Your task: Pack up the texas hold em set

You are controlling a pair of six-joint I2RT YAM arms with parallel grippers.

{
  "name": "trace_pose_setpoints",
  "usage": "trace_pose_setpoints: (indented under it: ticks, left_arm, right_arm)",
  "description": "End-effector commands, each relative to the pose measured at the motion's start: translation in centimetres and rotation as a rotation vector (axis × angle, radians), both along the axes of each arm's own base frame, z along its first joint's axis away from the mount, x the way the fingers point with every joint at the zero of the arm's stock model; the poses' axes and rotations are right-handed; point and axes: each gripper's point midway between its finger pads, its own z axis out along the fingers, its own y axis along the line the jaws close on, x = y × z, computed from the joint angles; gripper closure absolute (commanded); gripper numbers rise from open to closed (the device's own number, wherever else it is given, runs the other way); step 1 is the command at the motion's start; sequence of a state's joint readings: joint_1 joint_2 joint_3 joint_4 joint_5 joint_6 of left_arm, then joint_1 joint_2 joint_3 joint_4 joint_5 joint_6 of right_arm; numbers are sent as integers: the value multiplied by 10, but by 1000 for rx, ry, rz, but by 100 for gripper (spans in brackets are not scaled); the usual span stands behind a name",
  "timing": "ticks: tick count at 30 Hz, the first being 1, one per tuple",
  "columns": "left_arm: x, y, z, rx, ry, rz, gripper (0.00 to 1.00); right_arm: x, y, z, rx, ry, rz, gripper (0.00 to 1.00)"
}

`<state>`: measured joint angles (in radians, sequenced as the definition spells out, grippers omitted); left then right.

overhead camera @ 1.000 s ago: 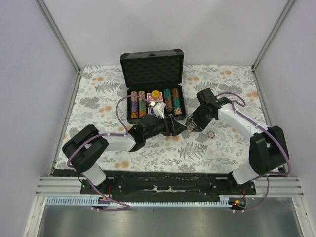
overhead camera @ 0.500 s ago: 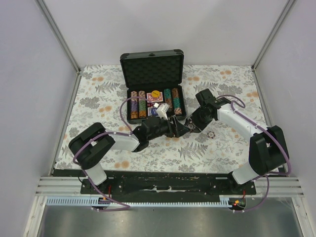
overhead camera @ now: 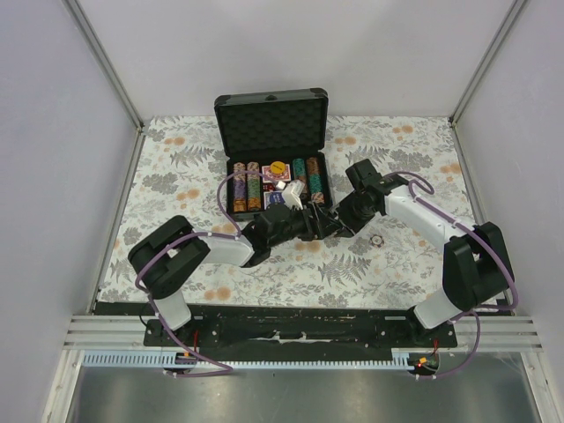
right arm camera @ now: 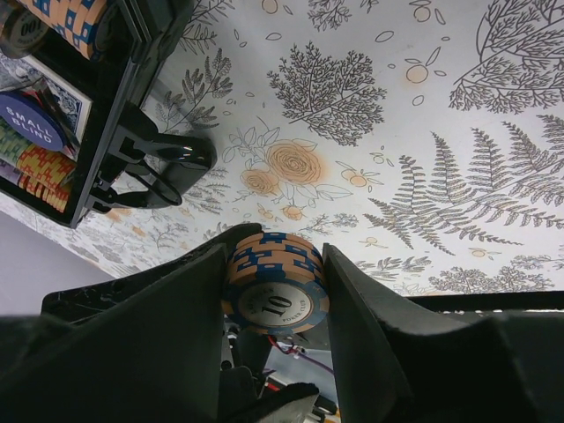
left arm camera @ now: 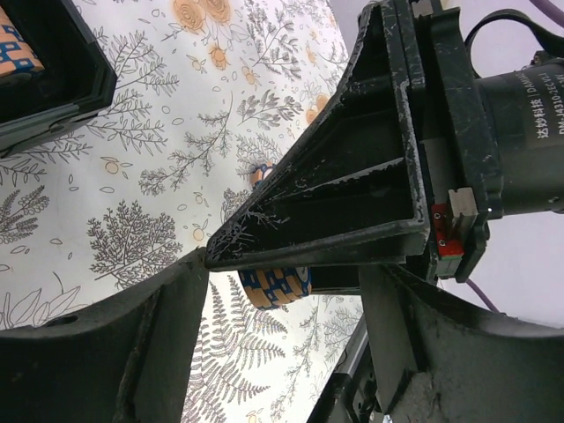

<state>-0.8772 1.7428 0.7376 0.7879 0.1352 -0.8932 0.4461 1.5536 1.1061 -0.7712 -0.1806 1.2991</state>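
The dark grey case (overhead camera: 271,123) lies open at the back, with rows of poker chips (overhead camera: 248,187) and card decks in its tray. My right gripper (right arm camera: 275,257) is shut on a short stack of blue-and-orange chips (right arm camera: 278,280) marked 10, held above the floral cloth just in front of the case's right corner. My left gripper (left arm camera: 291,348) is open and reaches in from the left. Its jaws stand on either side of the held stack (left arm camera: 275,284) and of the right gripper's finger (left arm camera: 352,176). The two grippers meet in the top view, left (overhead camera: 328,222) against right (overhead camera: 345,215).
One loose chip (overhead camera: 377,240) lies on the cloth to the right of the grippers. The case's black edge (right arm camera: 154,167) and a blue small-blind button (right arm camera: 31,122) show in the right wrist view. Grey walls enclose the table on three sides.
The left arm has stretched rightwards until its gripper surrounds the right gripper's tip, and its jaws have narrowed a little. The right gripper has edged left, still holding the chips.
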Motion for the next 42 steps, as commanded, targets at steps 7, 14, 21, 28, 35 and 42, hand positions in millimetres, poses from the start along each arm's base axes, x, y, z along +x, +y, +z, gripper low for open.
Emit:
trace_pose_setpoints:
  ticks: [7,14,21,28,35,42]
  left_arm:
    - [8,-5,6,-25,50,61,43]
    - [9,-3,10,-24,67,85,53]
    - [11,-3,11,-16,68,94,80]
    - [12,-1,17,0,42,88,98]
    - [10,4,14,47,37,85,98]
    - [9,17,10,136,23,104,98]
  right_arm:
    - [11,14,13,45,-40,-13,95]
    - [13,17,15,49,-49,3,95]
    - [14,19,19,49,-61,18,95]
    - [17,17,20,27,-70,33,84]
    - [26,13,33,-5,-123,42,35]
    - [34,-1,56,-50,-218,50,21]
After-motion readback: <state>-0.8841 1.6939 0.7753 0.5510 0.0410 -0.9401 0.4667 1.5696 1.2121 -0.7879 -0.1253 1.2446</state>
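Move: The chip stack I am passing across sits in my right fingertips, about 1 cm below that hand's point. It is already between my left hand's open fingers, some 1 cm to the right of and 1 cm below my left hand. From my left hand, the chips still on the table lie about 12 cm right, 3 cm back and 11 cm down; the open case's middle is roughly 12 cm ahead, 12 cm left and 10 cm down. I sink my left hand about 1 cm, its fingers tipping slightly down, and close them until they pinch the chip stack by its two flat ends while my right still holds it and eases a little forward. Then my right fingers open and I draw that hand up and forward off the stack, about 2 cm each way, as my left keeps its grip and drifts 1 cm down and left. ##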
